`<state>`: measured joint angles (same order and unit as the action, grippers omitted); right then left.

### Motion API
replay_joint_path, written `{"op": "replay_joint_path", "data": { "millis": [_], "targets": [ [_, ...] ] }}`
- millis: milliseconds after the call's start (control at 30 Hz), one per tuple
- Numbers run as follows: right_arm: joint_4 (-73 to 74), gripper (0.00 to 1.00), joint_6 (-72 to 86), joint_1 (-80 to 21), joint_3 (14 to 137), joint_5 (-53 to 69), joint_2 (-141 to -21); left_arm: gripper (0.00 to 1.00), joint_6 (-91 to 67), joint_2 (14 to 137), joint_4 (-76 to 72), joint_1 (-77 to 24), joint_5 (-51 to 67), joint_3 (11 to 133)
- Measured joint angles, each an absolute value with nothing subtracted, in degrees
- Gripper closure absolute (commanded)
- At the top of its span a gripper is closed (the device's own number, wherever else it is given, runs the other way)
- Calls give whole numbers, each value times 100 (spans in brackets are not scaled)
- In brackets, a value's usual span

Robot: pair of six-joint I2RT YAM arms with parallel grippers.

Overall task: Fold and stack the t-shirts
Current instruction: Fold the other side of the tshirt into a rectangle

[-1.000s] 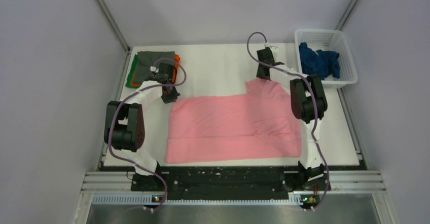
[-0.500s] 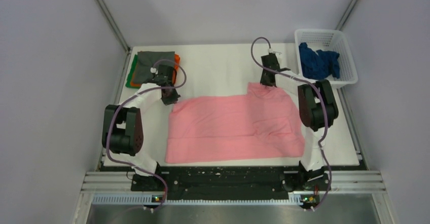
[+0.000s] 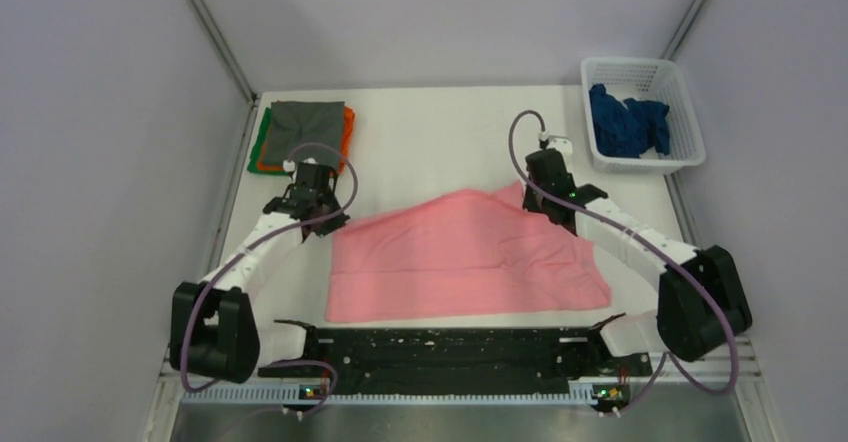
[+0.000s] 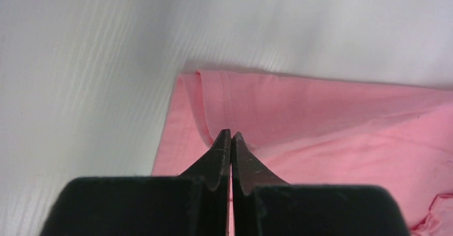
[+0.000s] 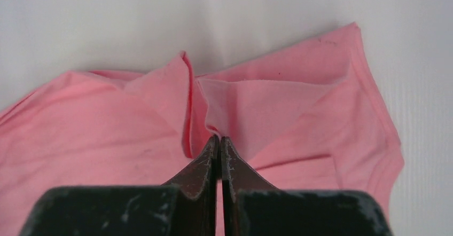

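A light pink t-shirt (image 3: 460,257) lies spread across the middle of the white table. My left gripper (image 3: 330,226) is shut on its far left corner, and in the left wrist view the closed fingertips (image 4: 231,135) pinch a pink hem fold (image 4: 211,102). My right gripper (image 3: 563,218) is shut on the far right part, and in the right wrist view the fingertips (image 5: 218,139) hold a raised pink fold (image 5: 251,100). The far edge of the shirt is lifted into a peak between the two grippers. Folded grey (image 3: 307,122), orange (image 3: 349,125) and green (image 3: 258,149) shirts are stacked at the far left.
A white mesh basket (image 3: 641,66) at the far right holds a crumpled dark blue t-shirt (image 3: 625,127). The black rail (image 3: 450,347) runs along the near table edge. Grey walls close in left and right.
Both grippers have moved from the far side towards the near edge, pulling the pink shirt's far edge with them. The right sleeve part has been drawn in and the cloth now peaks.
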<state>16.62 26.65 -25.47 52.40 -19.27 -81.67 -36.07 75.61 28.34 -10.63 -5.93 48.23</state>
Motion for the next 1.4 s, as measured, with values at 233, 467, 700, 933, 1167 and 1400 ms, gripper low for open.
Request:
{"op": "replay_joint_path", "data": {
  "millis": [233, 467, 700, 933, 1167, 1400],
  "targets": [
    [2617, 100, 2899, -2781, 4431, -2211, -6514, 100, -3778, 6383, 2987, -1090, -582, 4029],
    [3409, 100, 3179, -2792, 4136, -2333, -5649, 100, -3938, 5865, 3146, -1090, -580, 3623],
    [4198, 100, 3420, -2797, 4047, -2705, -5260, 100, -4099, 5638, 3385, -1090, -604, 3514],
    [4464, 96, 3489, -2797, 4047, -2777, -4932, 100, -4169, 5472, 3597, -1090, -668, 3514],
    [4858, 87, 4032, -2797, 3972, -2565, -4884, 93, -4287, 5472, 3745, -1090, -598, 3361],
    [5682, 38, 4939, -2797, 3863, -2169, -4390, 5, -4668, 4864, 4364, -1090, -423, 3148]
  ]
}}
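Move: Hanging from the left hand, one end of the pink t-shirt's far edge goes to the folded near strip, about 12 cm back, straight in line and 4 cm below. The right hand's end goes to a spot roughly 16 cm back, 7 cm right and 8 below, past the crumpled sleeve some 7 cm back and 2 right. The grey stack lies 26 cm ahead and 10 left of the left hand; the basket is about 33 ahead and 28 right of the right hand. Drawing the lifted far edge of the t-shirt back over the rest, both hands travel towards the robot, the right one farther and faster, about 18 cm back while edging 7 cm to its right and turning slightly clockwise, the left some 12 cm almost straight back. Near the end the left dips about 2 cm, then both sets of fingers open and let go of the cloth. ##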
